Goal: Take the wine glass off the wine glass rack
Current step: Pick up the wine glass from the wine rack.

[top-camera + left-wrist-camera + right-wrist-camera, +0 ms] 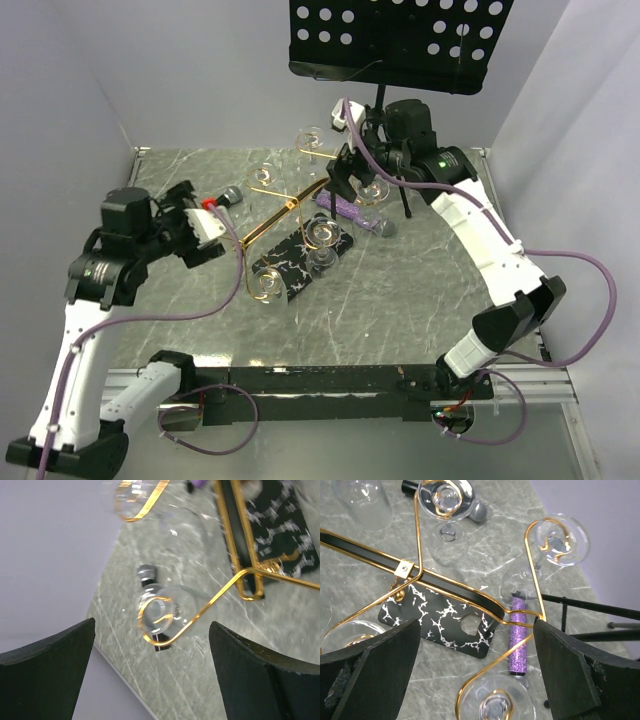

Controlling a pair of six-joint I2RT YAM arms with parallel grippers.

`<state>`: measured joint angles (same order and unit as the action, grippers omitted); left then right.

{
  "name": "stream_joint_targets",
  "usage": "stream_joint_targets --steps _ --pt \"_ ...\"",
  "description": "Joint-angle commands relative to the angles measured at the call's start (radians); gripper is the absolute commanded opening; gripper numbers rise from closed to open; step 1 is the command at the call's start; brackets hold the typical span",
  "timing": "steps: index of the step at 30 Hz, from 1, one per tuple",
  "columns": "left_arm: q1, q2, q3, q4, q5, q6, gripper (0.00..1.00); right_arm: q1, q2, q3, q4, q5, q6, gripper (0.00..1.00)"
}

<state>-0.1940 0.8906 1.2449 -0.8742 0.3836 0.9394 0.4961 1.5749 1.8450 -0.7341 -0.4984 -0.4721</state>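
Observation:
The wine glass rack (283,208) leans over the table, its gold pole and curled arms above the black white-veined base (440,620). Several clear wine glasses hang upside down in its spirals. In the right wrist view one wine glass (496,706) hangs in a spiral just below and between the fingers of my open right gripper (475,680), which holds nothing. My right gripper (352,178) hovers over the rack's right arms. My left gripper (213,230) stands open left of the rack. In front of its fingers another wine glass (161,611) hangs in a gold curl; the left gripper (152,680) touches nothing.
A black perforated music stand (400,35) rises at the back, its tripod legs (590,607) beside the rack. A purple microphone (518,640) lies under the right arms of the rack. A grey-headed microphone (224,197) lies near the left gripper. Grey walls close in the table's left and right sides.

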Motion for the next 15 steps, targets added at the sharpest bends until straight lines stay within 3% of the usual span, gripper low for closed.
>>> stream_joint_targets --steps 1,5,10,12,15 --pt "0.073 -0.054 0.019 0.108 0.012 -0.210 1.00 0.006 -0.105 -0.006 0.068 0.032 0.050 1.00" --pt "0.241 -0.010 0.025 0.208 0.141 -0.332 1.00 0.004 -0.141 -0.032 0.070 0.041 0.070 1.00" --pt "0.568 0.224 0.217 0.212 0.414 -0.546 1.00 -0.014 -0.188 -0.078 0.085 0.049 0.085 1.00" --pt "0.652 0.254 0.208 0.214 0.484 -0.548 1.00 -0.027 -0.207 -0.101 0.093 0.049 0.092 1.00" --pt "0.715 0.210 0.066 0.239 0.579 -0.455 1.00 -0.040 -0.222 -0.118 0.090 0.054 0.093 1.00"
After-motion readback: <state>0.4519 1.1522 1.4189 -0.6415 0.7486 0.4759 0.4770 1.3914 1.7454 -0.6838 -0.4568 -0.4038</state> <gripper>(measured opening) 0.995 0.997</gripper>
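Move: The wine glass on the rack's near-left hook hangs about 14 cm below the left hand, some 5 cm ahead and 2 cm to its right. From the left hand, the next wine glass is about 13 cm ahead and 12 cm right; the front wine glass is 8 cm back and 14 cm right. The black microphone lies roughly 12 cm ahead and 2 cm left. From the right hand, the near-left glass lies some 27 cm left and 4 cm back. From above the near-left wine glass, the left hand first rises, then sweeps about 13 cm left and 8 cm forward past the rack's outer side, ending some 5 cm higher. It swings counter-clockwise and rolls its left side down, each by about 30 degrees. The right hand lifts about 4 cm and backs off back and right from the rack's far end; both grippers stay wide open. ##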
